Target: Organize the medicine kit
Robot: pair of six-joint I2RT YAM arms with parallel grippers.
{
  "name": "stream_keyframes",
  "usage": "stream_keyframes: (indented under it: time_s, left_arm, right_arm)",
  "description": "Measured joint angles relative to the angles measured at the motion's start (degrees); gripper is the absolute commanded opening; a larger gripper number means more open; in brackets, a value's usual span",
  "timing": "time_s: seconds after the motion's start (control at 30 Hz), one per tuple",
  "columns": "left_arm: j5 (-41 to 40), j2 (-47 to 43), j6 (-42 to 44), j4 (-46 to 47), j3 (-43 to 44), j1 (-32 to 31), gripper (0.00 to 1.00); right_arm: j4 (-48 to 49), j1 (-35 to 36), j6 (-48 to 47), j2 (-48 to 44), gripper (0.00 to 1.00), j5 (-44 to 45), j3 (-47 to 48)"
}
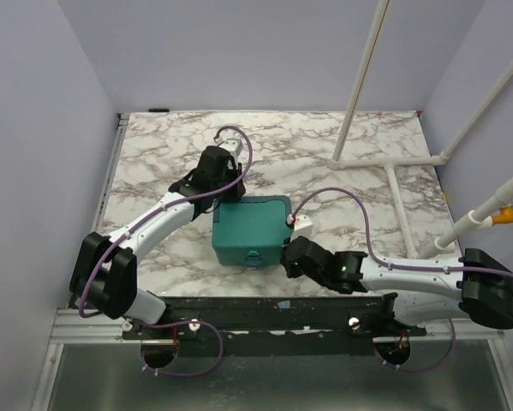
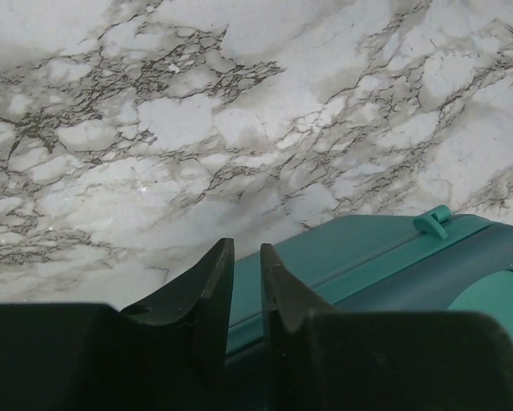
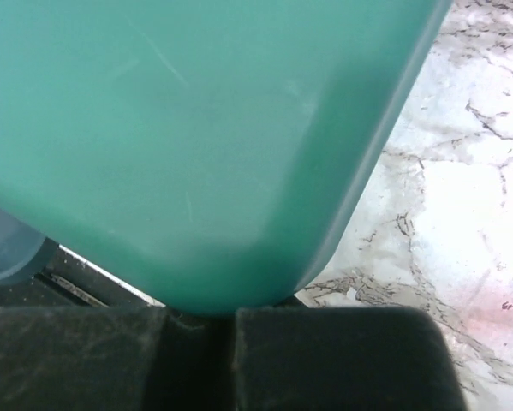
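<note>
The teal-green medicine kit (image 1: 252,227) sits in the middle of the marble table, its small latch (image 1: 253,255) facing the arms. My left gripper (image 1: 224,190) hangs over the kit's back left corner. In the left wrist view its fingertips (image 2: 246,246) stand a slim gap apart above the kit's edge (image 2: 367,248), and mostly teal shows in the gap; whether they pinch the rim I cannot tell. My right gripper (image 1: 288,259) is shut, its tips (image 3: 235,318) pressed against the kit's rounded front right corner (image 3: 196,128).
A white pipe frame (image 1: 393,163) lies on the table at the back right, with a slanted white pole (image 1: 363,77) rising from it. A dark rail (image 1: 265,312) runs along the near edge. A small teal tab (image 2: 433,221) sticks up from the kit's rim.
</note>
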Motion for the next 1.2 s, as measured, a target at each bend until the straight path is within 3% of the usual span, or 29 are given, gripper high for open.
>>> stream_keyframes:
  time_s: [0.4,1.2]
  left_arm:
    - [-3.69,-6.14,-1.51,-2.75,-3.65,0.20,0.20]
    - [-14.78,-18.23,-1.22,-9.40,-9.86,1.36,0.21]
  right_arm:
    - [2.49,-5.46,-4.87,4.66,0.01,-0.24,3.06]
    - [6.62,-18.88,-16.41,20.65,0.01,-12.41,17.68]
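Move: Closed and upright, the medicine kit sits between the hands. Its middle is about 7 cm back and 3 cm to the right of the left hand, which is at its rear hinge-side edge, and some 4 cm below. From the right hand, at the near wall by the right corner, that middle is about 6 cm ahead and 7 cm to the left. The kit's handle is roughly 7 cm to the right hand's left, level with it. Swinging the kit round counter-clockwise between both hands: the shut right fingers keep against its handle side by the corner and push about 12 cm forward, easing left towards the end. The left hand, fingers partly closed at the hinge-side edge, goes some 8 cm left and half as far back, turning about 15 degrees counter-clockwise. ##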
